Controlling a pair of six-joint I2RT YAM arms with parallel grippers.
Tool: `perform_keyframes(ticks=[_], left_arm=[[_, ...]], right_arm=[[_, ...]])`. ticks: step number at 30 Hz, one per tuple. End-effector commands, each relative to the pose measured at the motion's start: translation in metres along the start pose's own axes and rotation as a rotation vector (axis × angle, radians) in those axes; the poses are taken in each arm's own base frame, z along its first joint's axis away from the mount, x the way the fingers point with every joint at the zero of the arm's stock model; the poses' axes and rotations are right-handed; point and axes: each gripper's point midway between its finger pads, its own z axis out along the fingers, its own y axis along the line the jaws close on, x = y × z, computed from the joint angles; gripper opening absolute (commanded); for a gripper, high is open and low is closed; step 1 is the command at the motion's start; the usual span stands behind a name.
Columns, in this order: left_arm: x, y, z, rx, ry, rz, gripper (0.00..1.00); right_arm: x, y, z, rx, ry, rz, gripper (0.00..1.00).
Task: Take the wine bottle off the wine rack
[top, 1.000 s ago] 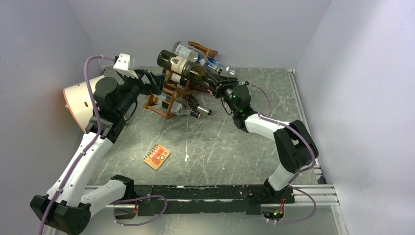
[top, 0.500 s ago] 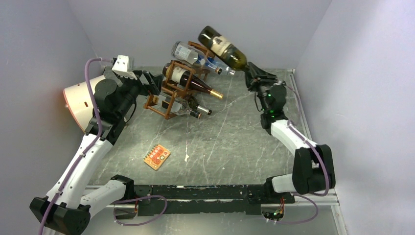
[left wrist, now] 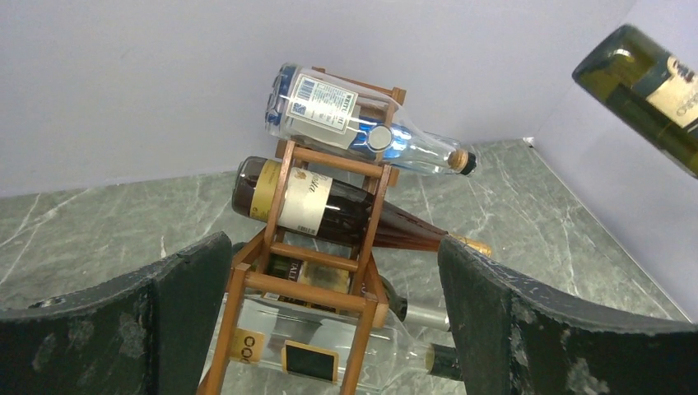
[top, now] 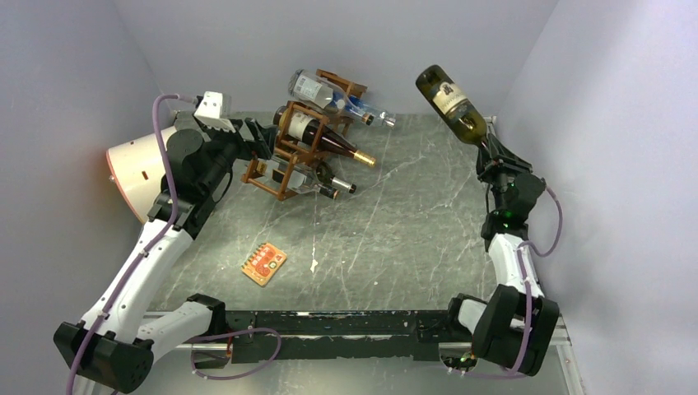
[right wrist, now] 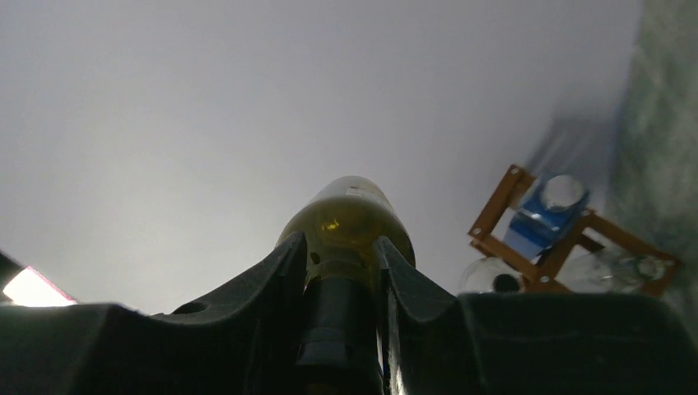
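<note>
The wine bottle, dark green with a pale label, hangs in the air at the right rear, base tilted up and to the left. My right gripper is shut on its neck. In the right wrist view the bottle rises between the fingers of the right gripper. The reddish-brown wine rack stands at the left rear, apart from that bottle. My left gripper is open at the rack's left side. In the left wrist view the left gripper has its fingers either side of the wine rack without touching it.
The rack holds a clear blue-tinted bottle on top, a dark bottle with a gold cap in the middle, and a clear bottle at the bottom. A cream drum lies at the far left. An orange card lies on the table.
My right arm has drawn the wine bottle off the top of the rack and swung it right and upward. The left arm has hardly moved.
</note>
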Motion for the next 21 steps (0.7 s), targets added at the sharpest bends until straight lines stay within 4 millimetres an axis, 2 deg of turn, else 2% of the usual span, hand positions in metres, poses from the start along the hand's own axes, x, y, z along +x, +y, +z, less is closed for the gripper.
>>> perform_keyframes(ticks=[1,4,12,21], left_arm=[[-0.006,-0.005,0.002,0.014,-0.021,0.006,0.98],[-0.004,-0.005,0.003,0.012,-0.017,0.008,0.98],[-0.001,-0.007,0.005,0.020,-0.006,0.008,0.98],[0.000,-0.006,0.005,0.012,-0.001,0.009,0.99]], right_arm=[[-0.007,0.016,-0.019,-0.032,0.044,-0.029,0.00],[-0.027,0.003,-0.024,0.030,0.008,-0.103,0.00],[-0.063,-0.013,-0.021,0.178,-0.011,-0.288,0.00],[-0.098,0.005,-0.017,0.367,-0.153,-0.656,0.00]])
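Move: The wine bottle is already off the rack, held by its neck in the right hand, its body reaching out ahead and to the left. Open table lies some 30 cm below that hand and about 7 cm to its left; the wine rack stands about 42 cm left and 8 cm farther out, some 18 cm lower. From the idle left hand that open table is about 42 cm to the right and 36 cm down. Down and to the right together, the right hand carries the wine bottle farther from the rack, sinking about 8 cm, then easing back up a little, while it goes some 8 cm right and draws slightly back. The wrist tips its fingers down about 25 degrees and rolls its left side down, keeping the closed grip on the neck. ##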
